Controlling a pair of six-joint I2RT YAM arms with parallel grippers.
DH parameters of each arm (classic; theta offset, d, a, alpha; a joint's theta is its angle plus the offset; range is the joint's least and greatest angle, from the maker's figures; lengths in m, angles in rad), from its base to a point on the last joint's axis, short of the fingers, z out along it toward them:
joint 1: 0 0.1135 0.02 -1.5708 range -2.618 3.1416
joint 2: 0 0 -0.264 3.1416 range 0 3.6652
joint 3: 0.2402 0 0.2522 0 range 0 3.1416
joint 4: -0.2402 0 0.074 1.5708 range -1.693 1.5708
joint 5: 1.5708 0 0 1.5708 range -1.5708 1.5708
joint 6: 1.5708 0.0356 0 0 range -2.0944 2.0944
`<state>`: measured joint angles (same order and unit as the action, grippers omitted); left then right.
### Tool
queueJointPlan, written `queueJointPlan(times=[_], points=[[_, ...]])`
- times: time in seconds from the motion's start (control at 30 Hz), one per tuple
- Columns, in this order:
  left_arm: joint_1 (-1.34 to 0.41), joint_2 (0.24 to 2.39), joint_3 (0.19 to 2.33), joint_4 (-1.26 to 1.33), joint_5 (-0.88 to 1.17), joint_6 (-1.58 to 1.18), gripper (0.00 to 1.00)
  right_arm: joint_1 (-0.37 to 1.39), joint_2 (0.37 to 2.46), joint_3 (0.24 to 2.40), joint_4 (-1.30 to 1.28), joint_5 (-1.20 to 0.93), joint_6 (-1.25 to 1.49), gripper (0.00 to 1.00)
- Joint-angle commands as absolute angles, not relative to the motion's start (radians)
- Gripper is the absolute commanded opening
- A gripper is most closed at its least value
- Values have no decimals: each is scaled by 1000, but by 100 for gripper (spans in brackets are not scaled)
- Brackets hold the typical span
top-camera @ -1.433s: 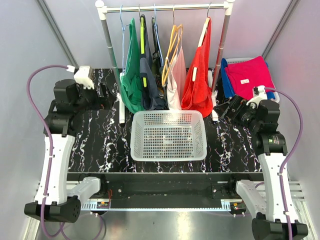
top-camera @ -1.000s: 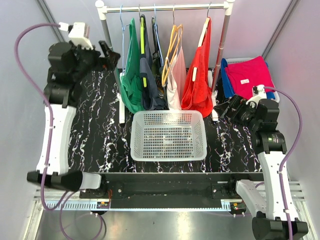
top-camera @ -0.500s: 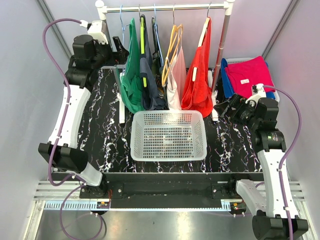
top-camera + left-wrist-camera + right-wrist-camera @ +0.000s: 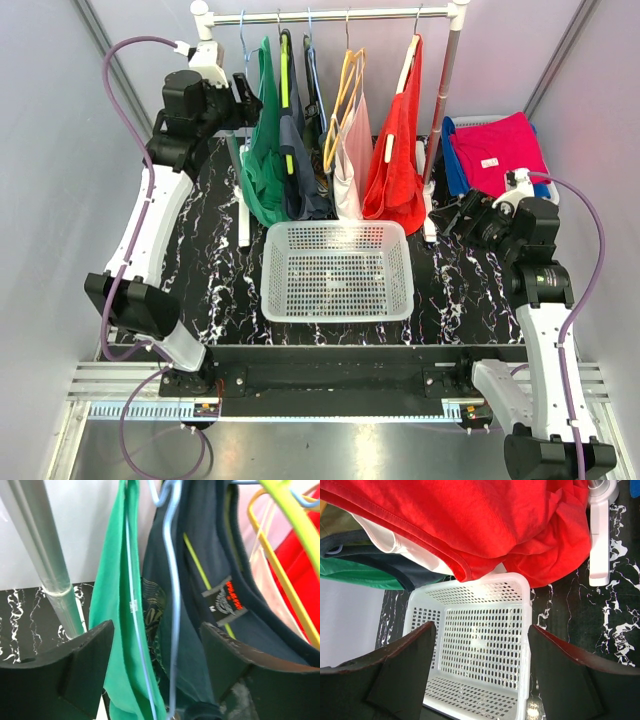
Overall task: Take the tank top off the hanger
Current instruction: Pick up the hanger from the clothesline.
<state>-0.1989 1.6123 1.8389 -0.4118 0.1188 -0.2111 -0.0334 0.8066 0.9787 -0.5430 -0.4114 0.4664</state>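
Observation:
A green tank top [image 4: 262, 160] hangs on a light-blue wire hanger [image 4: 246, 75] at the left end of the rack. My left gripper [image 4: 245, 100] is raised beside it, near the rail. In the left wrist view the jaws stand open, with the green fabric [image 4: 112, 605] and the blue hanger wire [image 4: 172, 580] between the fingers of the left gripper [image 4: 157, 645], neither visibly touched. My right gripper [image 4: 447, 215] hovers low at the right of the rack, open and empty. The right wrist view has the right gripper [image 4: 481, 640] to the right of the basket, facing it.
A navy top [image 4: 295, 150], a pink one [image 4: 352, 160] and a red one [image 4: 398, 165] hang further along the rail [image 4: 330, 15]. A white basket [image 4: 338, 316] sits below them. Folded red and blue clothes [image 4: 495, 150] lie at the back right. The rack post [image 4: 50, 570] stands just left of my left fingers.
My left arm has risen from the table's left side and swung to the rack's left end, its jaws narrowing a little around the green top. The right arm has barely moved.

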Motion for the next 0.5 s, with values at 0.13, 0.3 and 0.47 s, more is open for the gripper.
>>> queueJointPlan(times=[0.13, 0.3, 0.47], points=[[-202, 1638, 1832, -330, 117, -193, 39, -31, 796, 1017, -506, -433, 460, 82], [-202, 1625, 1822, -328, 143, -193, 31, -31, 788, 1017, -511, -433, 456, 82], [-203, 1589, 1844, -330, 117, -178, 4, -32, 785, 1017, -512, -433, 456, 80]])
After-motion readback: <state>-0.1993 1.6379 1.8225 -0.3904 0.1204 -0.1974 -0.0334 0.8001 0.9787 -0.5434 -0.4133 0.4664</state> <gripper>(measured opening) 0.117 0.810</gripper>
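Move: The near arm of the blue hanger stands between the open left fingers, about 1 cm ahead and level with them. The green tank top hangs some 5 cm ahead and 12 cm below that hand, the rack's left post about 5 cm ahead and 7 cm to its left, the dark tank top roughly 5 cm ahead, 7 cm to its right and 12 cm below. From the right hand that hanger arm is about 21 cm ahead, 36 cm left and 12 cm up. Sinking some 1.5 cm and easing forward about 1 cm, the left fingers close on the blue hanger's near arm. ##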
